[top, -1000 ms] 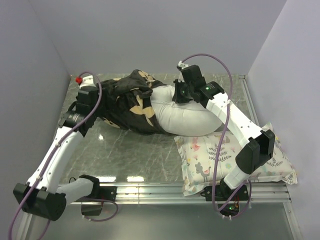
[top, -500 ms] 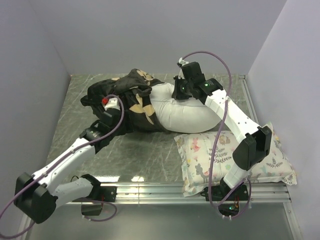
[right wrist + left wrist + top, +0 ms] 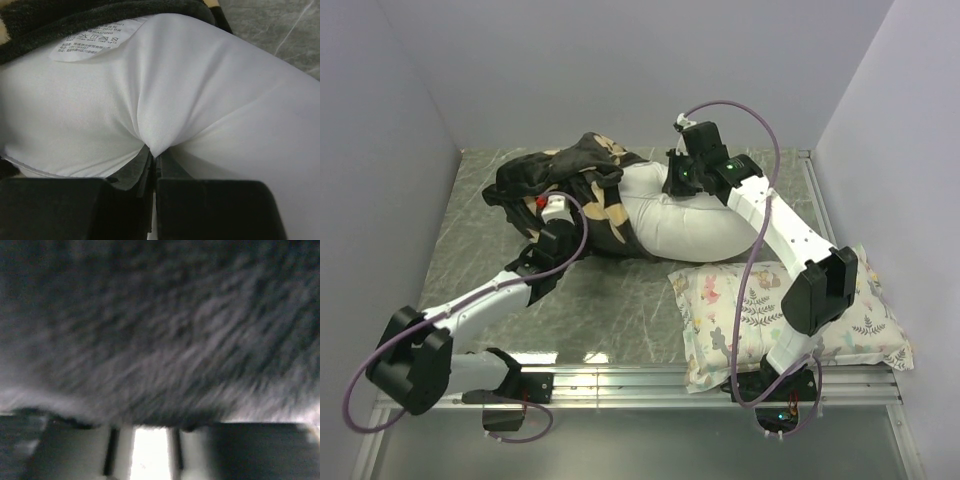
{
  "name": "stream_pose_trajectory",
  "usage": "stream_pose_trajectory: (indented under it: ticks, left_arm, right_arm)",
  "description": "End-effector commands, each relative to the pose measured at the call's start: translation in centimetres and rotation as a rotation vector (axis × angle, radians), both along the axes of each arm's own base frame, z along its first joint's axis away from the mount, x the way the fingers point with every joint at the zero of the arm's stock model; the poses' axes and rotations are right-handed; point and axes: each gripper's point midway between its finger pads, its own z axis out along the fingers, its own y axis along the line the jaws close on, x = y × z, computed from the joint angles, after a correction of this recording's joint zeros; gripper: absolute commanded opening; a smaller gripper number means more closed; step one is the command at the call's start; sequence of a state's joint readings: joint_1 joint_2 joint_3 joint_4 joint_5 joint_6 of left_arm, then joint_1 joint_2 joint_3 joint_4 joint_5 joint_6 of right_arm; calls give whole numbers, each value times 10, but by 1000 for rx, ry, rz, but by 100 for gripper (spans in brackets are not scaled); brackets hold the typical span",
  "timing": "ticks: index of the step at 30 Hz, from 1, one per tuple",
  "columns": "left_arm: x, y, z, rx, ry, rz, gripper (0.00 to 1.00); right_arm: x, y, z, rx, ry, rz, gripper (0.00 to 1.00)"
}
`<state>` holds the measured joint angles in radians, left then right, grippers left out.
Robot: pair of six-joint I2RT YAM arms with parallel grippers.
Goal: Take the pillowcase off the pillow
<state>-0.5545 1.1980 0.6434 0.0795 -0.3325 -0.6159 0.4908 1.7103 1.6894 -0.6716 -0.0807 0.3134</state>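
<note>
The black plush pillowcase with tan flowers lies bunched at the back of the table and still covers the left end of the white pillow. My right gripper is shut on a pinch of the pillow's white fabric, just below its care label. My left gripper is pushed into the pillowcase's near side. In the left wrist view blurred dark plush fills most of the frame, above the fingers. A bright gap shows between the two fingers, and whether they pinch fabric is hidden.
A smaller white pillow with pastel animal-and-plant print lies at the front right, under my right arm. The grey marble table is enclosed by lilac walls at the left, back and right. A metal rail runs along the near edge.
My left arm has swung right from the back left corner to the pillowcase's near side, and its jaws have narrowed. My right gripper has kept its hold on the pillow.
</note>
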Motion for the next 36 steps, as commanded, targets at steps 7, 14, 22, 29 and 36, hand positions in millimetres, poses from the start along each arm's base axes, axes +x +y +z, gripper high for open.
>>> stream_pose_trajectory:
  ticks: [7, 14, 22, 29, 36]
  left_arm:
    - [29, 19, 78, 43, -152, 162, 0]
    - [-18, 63, 204, 7, -272, 234, 0]
    - [-68, 80, 307, -71, -362, 159, 1]
    - [-45, 37, 241, -83, -218, 80, 0]
    - [-25, 30, 204, -45, -158, 155, 0]
  right_arm:
    - [15, -10, 21, -50, -47, -35, 0]
    - [11, -3, 126, -13, -210, -49, 0]
    - [2, -15, 155, -9, -279, -80, 0]
    - [13, 25, 132, 33, -252, 17, 2]
    - [21, 40, 107, -21, -237, 23, 61]
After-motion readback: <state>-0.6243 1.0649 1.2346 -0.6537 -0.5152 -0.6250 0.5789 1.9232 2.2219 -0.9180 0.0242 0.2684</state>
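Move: The black pillowcase lies bunched right at the left hand, its middle about 2 cm ahead and level sideways, filling the gap between the half-open fingers. From that hand the white pillow's middle is some 26 cm to the right, about level fore and aft and at much the same height. The right hand already pinches the white pillow, whose middle is roughly 4 cm right, 5 cm back and 8 cm below; from it the patterned pillow lies about 23 cm right, 27 cm back, 22 cm down. The left hand noses a couple of centimetres forward into the pillowcase and shuts on the plush, then hauls it steeply up by nearly 30 cm while drawing back and left some 8 cm, fingertips tipping up, before sinking again about 12 cm with the grip kept. Meanwhile the right hand, still pinching the white pillow, lifts some 11 cm, then comes down a little, eases forward and left, and opens its fingers to just over half, slackening off the cloth. ##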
